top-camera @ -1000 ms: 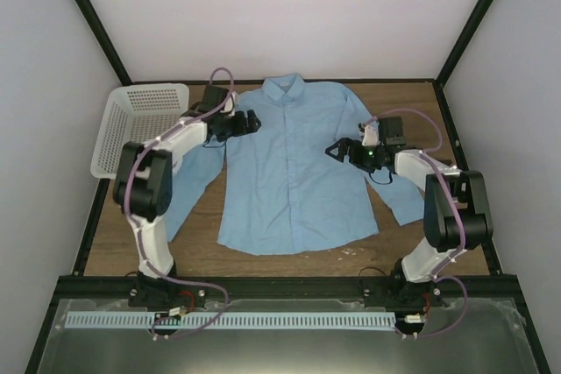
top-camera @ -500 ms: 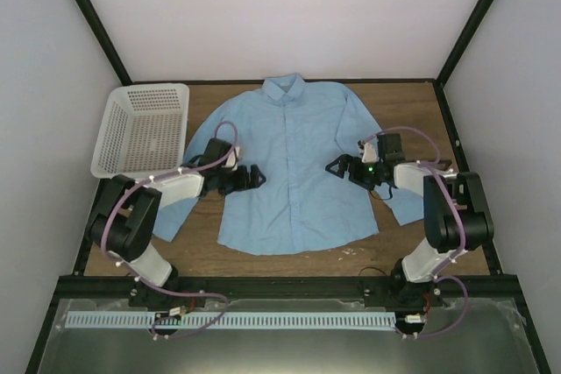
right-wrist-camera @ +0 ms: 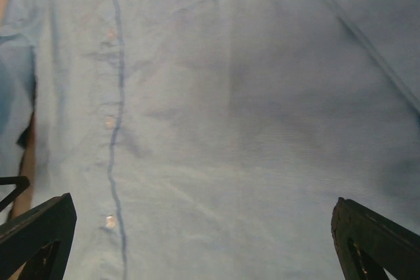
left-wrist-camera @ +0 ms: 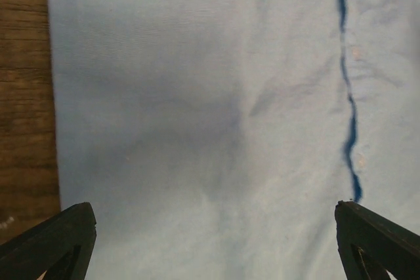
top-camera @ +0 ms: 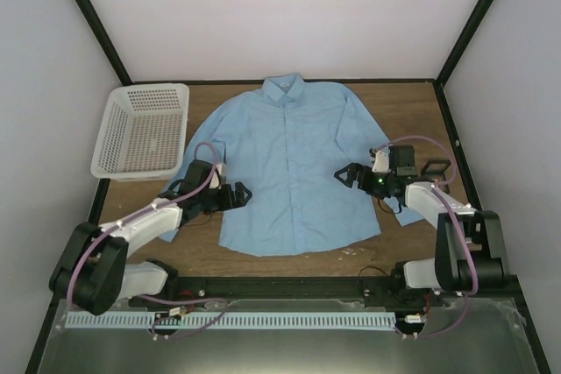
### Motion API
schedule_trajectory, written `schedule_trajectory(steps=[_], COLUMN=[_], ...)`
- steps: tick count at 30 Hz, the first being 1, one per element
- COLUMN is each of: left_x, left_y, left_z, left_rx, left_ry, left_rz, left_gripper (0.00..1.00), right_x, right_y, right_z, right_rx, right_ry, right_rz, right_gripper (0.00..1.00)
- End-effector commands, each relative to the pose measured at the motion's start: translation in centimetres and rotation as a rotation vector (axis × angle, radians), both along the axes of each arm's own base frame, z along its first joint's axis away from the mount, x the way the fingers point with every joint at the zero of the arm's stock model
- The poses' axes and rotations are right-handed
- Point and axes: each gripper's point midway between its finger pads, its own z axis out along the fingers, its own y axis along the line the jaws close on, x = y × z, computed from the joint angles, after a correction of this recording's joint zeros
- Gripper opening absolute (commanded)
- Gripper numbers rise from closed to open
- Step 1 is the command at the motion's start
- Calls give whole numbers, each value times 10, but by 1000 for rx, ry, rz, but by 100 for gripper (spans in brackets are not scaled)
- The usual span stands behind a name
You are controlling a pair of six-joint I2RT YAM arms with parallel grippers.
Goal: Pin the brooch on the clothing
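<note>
The clothing, a light blue collared shirt (top-camera: 289,164), lies flat and face up on the wooden table. My left gripper (top-camera: 237,195) hovers open over the shirt's lower left edge, and nothing sits between its dark fingertips (left-wrist-camera: 52,240). In the left wrist view the shirt (left-wrist-camera: 210,109) fills most of the frame, with the button placket (left-wrist-camera: 348,109) at right. My right gripper (top-camera: 347,175) is open over the shirt's right side near the sleeve, also empty. The right wrist view shows the shirt front (right-wrist-camera: 249,129) with buttons along the placket (right-wrist-camera: 113,136). The brooch is not in view.
A white mesh basket (top-camera: 145,129) stands at the back left. A small black square frame box (top-camera: 436,170) sits at the right, beside the right arm. Bare wood (left-wrist-camera: 23,96) shows left of the shirt. Black frame posts border the table.
The left arm has drawn back from the shirt's left shoulder to its lower left edge. The right gripper has shifted slightly nearer and lower. Both stayed open.
</note>
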Motion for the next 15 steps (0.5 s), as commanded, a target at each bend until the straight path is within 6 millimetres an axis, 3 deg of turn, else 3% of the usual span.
schedule_trajectory(steps=[1,4,7,10,15], left_x=[-10,-22,-35,-50,-81], left_y=[-9,-29,-39,-30,2], left_z=[26,33,22,-4,-43], left_rx=[-41,-125,-143,-97,-28], left_ry=[-23,8,46,111,206], left_rz=[-37,-85,-104,-66,45], left_gripper=[100,100,100,100,100], right_x=[-7,-17,-29,-42,-68], right_y=[22,24,11,-6,-32], right_z=[31,27,9,-13,-36], right_rx=[92,118,61,-5,-20], right_ry=[-35,2,75,168,259], right_rz=[90,84,2,-98,-258], right_gripper=[100,100,100,100,100])
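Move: The shirt lies spread flat a few centimetres beneath both open hands. From the left hand its hem is about 18 cm straight back, the button line some 15 cm right and level, the shirt's left edge about 8 cm left and level. From the right hand the hem is roughly 23 cm straight back, the button line about 18 cm left and level, the right cuff some 20 cm right and 12 cm back. Both open hands hop about 5 cm back towards the hem, up then down, the left edging right too. ##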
